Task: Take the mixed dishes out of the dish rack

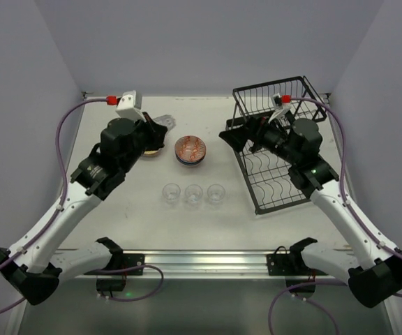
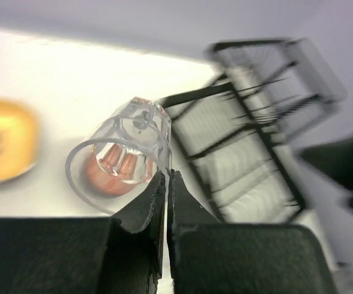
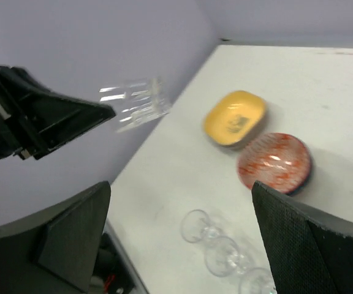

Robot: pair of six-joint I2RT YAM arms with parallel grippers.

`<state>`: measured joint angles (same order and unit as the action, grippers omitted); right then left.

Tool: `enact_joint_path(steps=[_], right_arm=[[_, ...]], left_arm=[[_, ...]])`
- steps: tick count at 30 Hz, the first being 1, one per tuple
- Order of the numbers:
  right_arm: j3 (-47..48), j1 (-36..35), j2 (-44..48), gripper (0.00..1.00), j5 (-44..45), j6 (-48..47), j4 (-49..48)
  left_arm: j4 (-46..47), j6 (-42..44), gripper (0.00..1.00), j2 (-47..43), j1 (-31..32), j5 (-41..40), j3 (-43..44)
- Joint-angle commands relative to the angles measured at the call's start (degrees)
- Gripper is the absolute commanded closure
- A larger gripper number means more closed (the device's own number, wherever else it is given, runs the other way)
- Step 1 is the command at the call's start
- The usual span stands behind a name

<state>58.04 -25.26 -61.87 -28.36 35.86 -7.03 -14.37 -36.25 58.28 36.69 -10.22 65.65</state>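
My left gripper (image 2: 166, 174) is shut on the rim of a clear drinking glass (image 2: 124, 156), which hangs tilted above the table at the back left (image 1: 165, 122). On the table stand three more glasses (image 1: 193, 195) in a row, a reddish-pink patterned bowl (image 1: 190, 150) and a yellow plate (image 3: 235, 118), the plate partly under the left arm. The black wire dish rack (image 1: 278, 174) stands at the right, and no dishes show in it. My right gripper (image 1: 230, 137) hovers at the rack's left edge, open wide with nothing between its fingers (image 3: 78, 236).
The rack's raised basket shelf (image 1: 274, 94) is at the back right. Grey walls close the table on three sides. Bare table lies between the row of glasses and the arm bases.
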Motion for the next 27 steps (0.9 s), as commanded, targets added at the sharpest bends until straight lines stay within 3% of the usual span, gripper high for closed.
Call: enact_joint_path(steps=[1, 5, 18, 27], right_arm=[[4.8, 0.55, 3.93, 0.01, 20.17, -7.72, 22.21], [3.92, 1.0, 7.72, 0.01, 23.17, -11.41, 28.55], [1.46, 1.0, 13.7, 0.01, 24.32, -17.57, 37.61], [1.37, 1.0, 13.44, 0.01, 22.3, -18.54, 38.4]], left_arm=[[-32.49, 10.92, 1.0, 6.48, -5.21, -16.07, 5.71], [-38.36, 16.55, 1.0, 9.57, -10.84, -8.61, 3.88], [-38.8, 19.9, 1.0, 19.85, -10.85, 2.57, -3.95], [-40.38, 18.76, 1.0, 28.11, -3.91, 3.89, -2.81]])
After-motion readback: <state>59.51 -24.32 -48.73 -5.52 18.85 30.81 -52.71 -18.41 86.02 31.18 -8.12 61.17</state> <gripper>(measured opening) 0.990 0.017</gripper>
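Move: The left hand already pinches a glass by its rim. The free spot at the left end of the glass row lies some 7 cm back, 10 cm to its left and 33 cm below. The row's nearest glass is about 5 cm back, 4 cm left; the middle glass 5 cm back, 3 cm right. The bowl stack stands roughly 9 cm ahead, 1 cm right. From the right hand that free spot is around 23 cm left, 5 cm back, 33 cm below. Down, nearly 30 cm, the left hand carries the glass, swinging about 11 cm left before easing back and a little right again towards the left end of the glass row, while the wrist tips over until the fingers point almost straight down. The fingers keep their pinch on the rim. The empty right hand, still wide open, swings 10 cm right and sinks 7 cm towards the rack. ##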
